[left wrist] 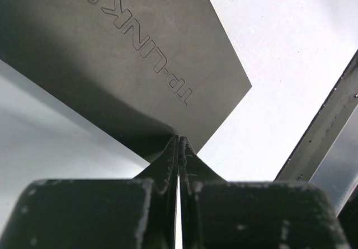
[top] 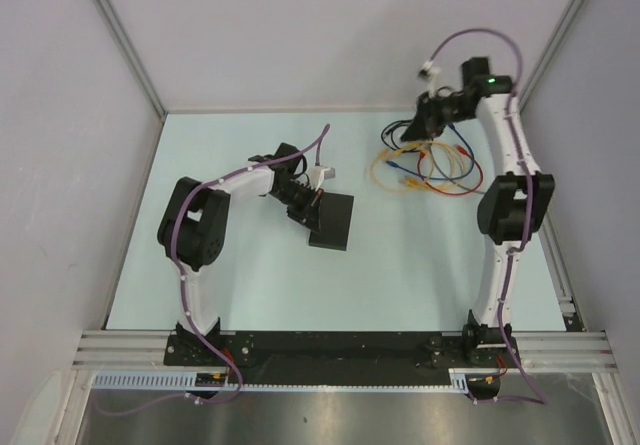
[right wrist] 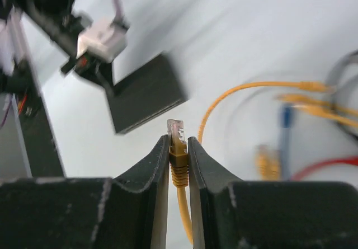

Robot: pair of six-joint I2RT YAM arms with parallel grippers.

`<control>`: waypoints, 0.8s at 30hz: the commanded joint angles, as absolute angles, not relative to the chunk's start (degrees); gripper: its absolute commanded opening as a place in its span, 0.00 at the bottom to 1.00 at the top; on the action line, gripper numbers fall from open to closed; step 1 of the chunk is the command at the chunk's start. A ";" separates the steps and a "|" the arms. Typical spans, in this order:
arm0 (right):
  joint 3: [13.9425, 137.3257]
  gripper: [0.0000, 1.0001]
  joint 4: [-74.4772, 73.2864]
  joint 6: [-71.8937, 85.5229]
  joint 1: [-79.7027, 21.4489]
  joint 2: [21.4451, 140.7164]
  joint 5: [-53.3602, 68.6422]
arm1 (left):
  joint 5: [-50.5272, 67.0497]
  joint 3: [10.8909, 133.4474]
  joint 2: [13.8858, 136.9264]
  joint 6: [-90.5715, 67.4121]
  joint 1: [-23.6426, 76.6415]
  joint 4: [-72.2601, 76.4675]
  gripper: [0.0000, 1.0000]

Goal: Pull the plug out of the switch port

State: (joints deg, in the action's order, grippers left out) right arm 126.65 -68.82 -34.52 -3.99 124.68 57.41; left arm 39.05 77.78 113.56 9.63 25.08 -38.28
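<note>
The switch [top: 333,222] is a flat matte-black box lying on the table left of centre. In the left wrist view it fills the top, with a TP-LINK logo on its top face [left wrist: 140,53]. My left gripper [top: 310,205] is shut and empty, with its tips [left wrist: 179,141] resting on the switch's top near one edge. My right gripper [top: 418,127] is at the back right, shut on a yellow cable's clear plug [right wrist: 177,132]. The plug is held in the air, well apart from the switch [right wrist: 146,95]. The switch's sockets cannot be made out.
A loose tangle of yellow, red and blue cables [top: 430,165] lies on the table under my right gripper; it also shows in the right wrist view [right wrist: 291,100]. White walls close the table at the back and sides. A metal rail [left wrist: 330,120] runs at the right.
</note>
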 commanded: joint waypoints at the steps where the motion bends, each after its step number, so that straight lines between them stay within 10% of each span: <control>1: 139.71 0.00 -62.89 -20.98 4.64 124.54 63.10 | 37.27 77.43 111.53 11.87 25.23 -37.88 0.00; 9: 133.34 0.05 -49.65 -7.74 5.81 127.87 51.19 | 38.41 80.15 113.73 10.63 25.22 -38.58 0.01; 10: 132.03 0.16 -49.31 -7.30 4.67 128.05 48.46 | 38.06 80.33 113.56 10.63 25.22 -38.58 0.02; 11: 129.75 0.56 -49.05 -7.38 4.14 128.32 42.86 | 37.80 80.51 113.47 10.72 25.22 -38.58 0.04; 13: 129.11 0.99 -48.87 -8.08 3.26 128.76 40.44 | 37.10 80.16 112.94 10.72 25.22 -38.32 0.11; 24: 124.65 1.00 -43.33 -3.69 -6.57 122.09 10.82 | 22.70 78.48 108.28 10.99 25.31 -36.12 0.59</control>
State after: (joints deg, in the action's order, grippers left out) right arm 127.24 -47.86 -5.98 -1.93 129.10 27.29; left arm 32.05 78.32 111.15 9.67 25.08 -37.28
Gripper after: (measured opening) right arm 0.994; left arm 0.536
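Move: Still pinching the unplugged yellow cable, my right hand hangs about 21 cm above the table. The cable pile's middle lies some 6 cm ahead and 12 cm to the right; the black coil is 15 cm ahead and 5 cm right, and the switch 13 cm back and 13 cm left. My left hand's shut fingertips rest on the switch near its near-left corner; the switch's middle is about 3 cm ahead, 3 cm right and 3 cm below. I swing my right hand fast to the right, forward and up towards the pile, then sink about 13 cm while my fingers spring wide to let go of the yellow cable, drifting back left a little, still edging forward, and turning some 35 degrees clockwise. Near the end my left hand starts opening to about half and eases 2 cm forward and slightly left and up, coming free of the switch. ##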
